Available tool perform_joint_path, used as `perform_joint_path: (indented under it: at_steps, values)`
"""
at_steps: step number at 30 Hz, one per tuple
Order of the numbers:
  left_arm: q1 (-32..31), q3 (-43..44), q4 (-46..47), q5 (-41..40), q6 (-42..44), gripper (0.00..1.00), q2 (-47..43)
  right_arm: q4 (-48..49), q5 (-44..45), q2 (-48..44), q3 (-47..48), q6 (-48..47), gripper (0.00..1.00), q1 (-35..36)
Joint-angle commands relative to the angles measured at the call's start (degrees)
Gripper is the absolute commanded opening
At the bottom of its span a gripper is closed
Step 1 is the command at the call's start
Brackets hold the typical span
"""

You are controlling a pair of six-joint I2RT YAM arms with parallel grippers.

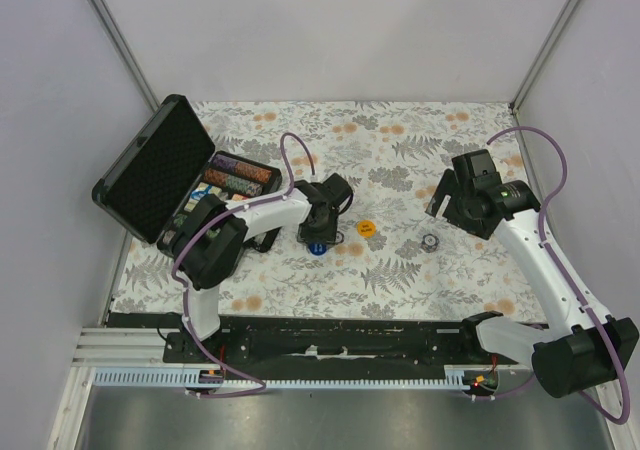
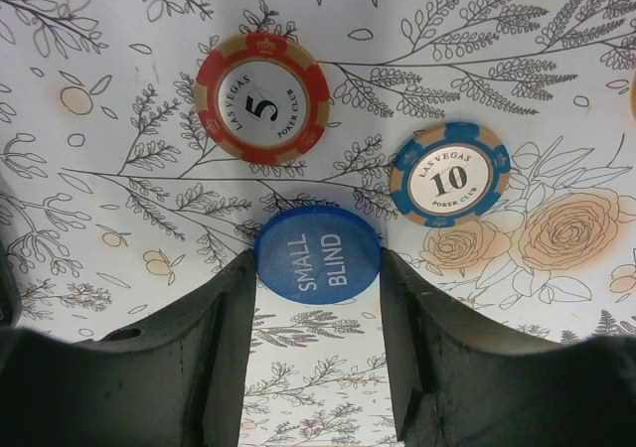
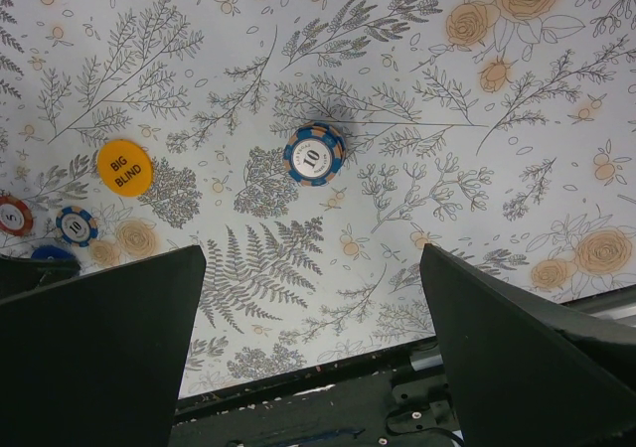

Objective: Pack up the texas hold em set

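Observation:
The black case (image 1: 160, 165) lies open at the far left, with rows of striped chips (image 1: 238, 175) inside. My left gripper (image 2: 316, 263) is down on the cloth, its fingers pressed against both sides of the blue SMALL BLIND button (image 2: 318, 253), which lies flat. In the top view the left gripper (image 1: 318, 235) covers only the top edge of that button (image 1: 317, 247). Just beyond it lie a red 5 chip (image 2: 261, 97) and a blue 10 chip (image 2: 449, 174). My right gripper (image 3: 313, 268) hangs open and empty above the cloth, its place in the top view (image 1: 447, 205) being right of centre.
An orange BIG BLIND button (image 1: 366, 228) lies right of the left gripper and also shows in the right wrist view (image 3: 125, 167). A short stack of blue 10 chips (image 3: 315, 153) stands below the right gripper, in the top view (image 1: 430, 241). The table's black front rail (image 3: 328, 407) runs along the near edge.

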Motion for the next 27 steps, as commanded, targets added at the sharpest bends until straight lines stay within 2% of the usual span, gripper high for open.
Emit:
perform_joint_path:
  at_steps: [1, 12, 27]
  values:
    - [1.2, 2.6, -0.8, -1.2, -1.7, 0.54, -2.3, 1.2, 0.3, -0.1, 0.5, -0.7, 0.98, -0.2]
    - [4.5, 2.8, -2.5, -3.3, -0.8, 0.55, -5.4, 1.2, 0.1, -0.2, 0.4, -0.7, 0.98, -0.3]
    - [13.3, 3.1, -5.4, -7.4, 2.4, 0.56, -12.2, 1.2, 0.0, 0.0, 0.5, -0.7, 0.98, -0.3]
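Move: The small blind button is already pinched in the left hand, just about at table height. The case's card tray, where the decks lie, is roughly 22 cm to that hand's left, 10 cm ahead and a couple of centimetres higher. The case handle is nearer, some 12 cm left and 5 cm ahead. The red 5 chip is about 5 cm ahead and 1 cm left, the blue 10 chip 3 cm ahead and 4 cm right. From the right hand the tray is about 52 cm left, 10 cm ahead and 14 cm below. The small blind button stays pinched between the left fingertips as the left arm carries it towards the case, about 7 cm left with some 5 cm each forward and up, slow at first and then speeding up. It passes on the near-left side of the red 5 chip, the hand turning about 10 degrees counter-clockwise and its fingers tilting slightly forward. ##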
